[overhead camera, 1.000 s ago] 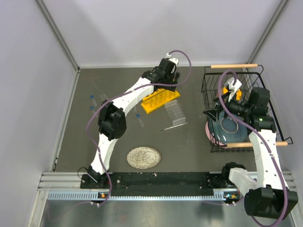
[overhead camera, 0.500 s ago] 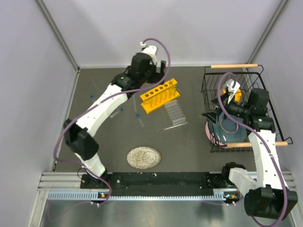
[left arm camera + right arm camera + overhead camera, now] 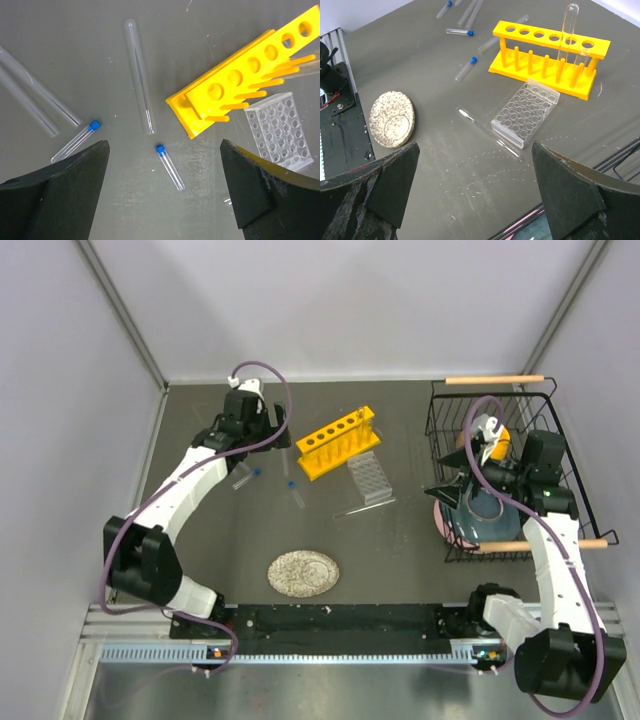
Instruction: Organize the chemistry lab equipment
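Note:
The yellow test-tube rack (image 3: 338,442) (image 3: 240,85) (image 3: 547,50) stands at the table's back middle, with a clear glass tube (image 3: 568,27) upright in one hole. The small clear gridded rack (image 3: 368,477) (image 3: 281,131) (image 3: 526,112) lies just in front of it, and a thin tube (image 3: 487,131) lies beside that. My left gripper (image 3: 266,428) (image 3: 164,160) is open and empty, hovering over a blue-capped vial (image 3: 169,166). Another vial (image 3: 75,141) and loose tubes (image 3: 139,75) lie around it. My right gripper (image 3: 445,490) (image 3: 475,150) hangs open and empty at the basket's left edge.
A round speckled plate (image 3: 303,572) (image 3: 392,118) lies near the front middle. The black wire basket (image 3: 440,420) with bowls fills the right side under my right arm. Grey enclosure walls close in the table at the left, back and right.
My left arm has swung left, away from the yellow rack, and its jaws have opened wide. The right arm has moved slightly to the left and front.

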You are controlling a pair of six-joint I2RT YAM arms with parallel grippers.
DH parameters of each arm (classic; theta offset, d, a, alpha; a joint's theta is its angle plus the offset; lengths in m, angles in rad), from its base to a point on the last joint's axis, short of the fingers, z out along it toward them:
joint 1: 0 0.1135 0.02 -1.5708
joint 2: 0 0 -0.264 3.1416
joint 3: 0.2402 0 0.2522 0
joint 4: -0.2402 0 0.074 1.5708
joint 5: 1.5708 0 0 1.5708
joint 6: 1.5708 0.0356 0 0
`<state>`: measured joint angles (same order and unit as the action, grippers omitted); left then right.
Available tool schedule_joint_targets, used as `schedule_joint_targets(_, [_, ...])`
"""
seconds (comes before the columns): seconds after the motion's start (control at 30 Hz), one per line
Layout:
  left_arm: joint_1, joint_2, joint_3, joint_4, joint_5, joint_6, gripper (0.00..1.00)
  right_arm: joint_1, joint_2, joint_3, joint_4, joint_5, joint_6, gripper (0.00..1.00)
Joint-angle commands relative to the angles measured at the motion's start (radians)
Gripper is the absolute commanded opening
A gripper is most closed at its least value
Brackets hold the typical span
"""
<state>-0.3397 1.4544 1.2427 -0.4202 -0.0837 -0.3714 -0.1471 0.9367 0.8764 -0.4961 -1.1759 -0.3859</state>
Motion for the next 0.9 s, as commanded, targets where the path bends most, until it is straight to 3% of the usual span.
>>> schedule_joint_targets(0.0, [0.021, 0.101, 0.041, -0.012, 0.019, -0.024, 0.97, -0.014, 0.019, 0.009, 0.007, -0.059, -0.028, 0.96])
schedule_joint_targets(0.3, [0.022, 0.371, 0.215, -0.124, -0.050, 0.006, 0.87, 0.006, 0.011, 0.075, -0.150, -0.043, -0.114, 0.95])
schedule_joint_targets(0.47, [0.025, 0.455, 0.245, -0.123, -0.037, 0.019, 0.76, 0.026, 0.016, 0.085, -0.179, -0.044, -0.130, 0.95])
schedule_joint_targets(0.67, [0.030, 0.540, 0.254, -0.115, 0.004, 0.020, 0.64, 0.104, 0.017, 0.084, -0.177, 0.062, -0.125, 0.95])
schedule_joint_targets(0.87, [0.031, 0.586, 0.253, -0.111, 0.021, 0.009, 0.58, 0.142, 0.020, 0.098, -0.177, 0.090, -0.117, 0.95])
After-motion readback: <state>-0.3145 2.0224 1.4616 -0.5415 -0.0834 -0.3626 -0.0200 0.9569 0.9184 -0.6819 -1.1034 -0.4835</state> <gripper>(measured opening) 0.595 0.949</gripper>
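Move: The lying test tube's middle is about 8 cm ahead of the left hand, level sideways and some 19 cm below. On the table, one blue-capped vial lies about 4 cm back and 3 cm right of the hand, another 9 cm left and 1 cm ahead. The yellow rack stands 14 cm right, 8 cm ahead. From the right hand the tube is roughly 23 cm ahead, 28 cm left and 24 cm down. The left hand sinks about 17 cm towards the test tube, tipping down, fingers narrowing; right hand drifts back-left. ##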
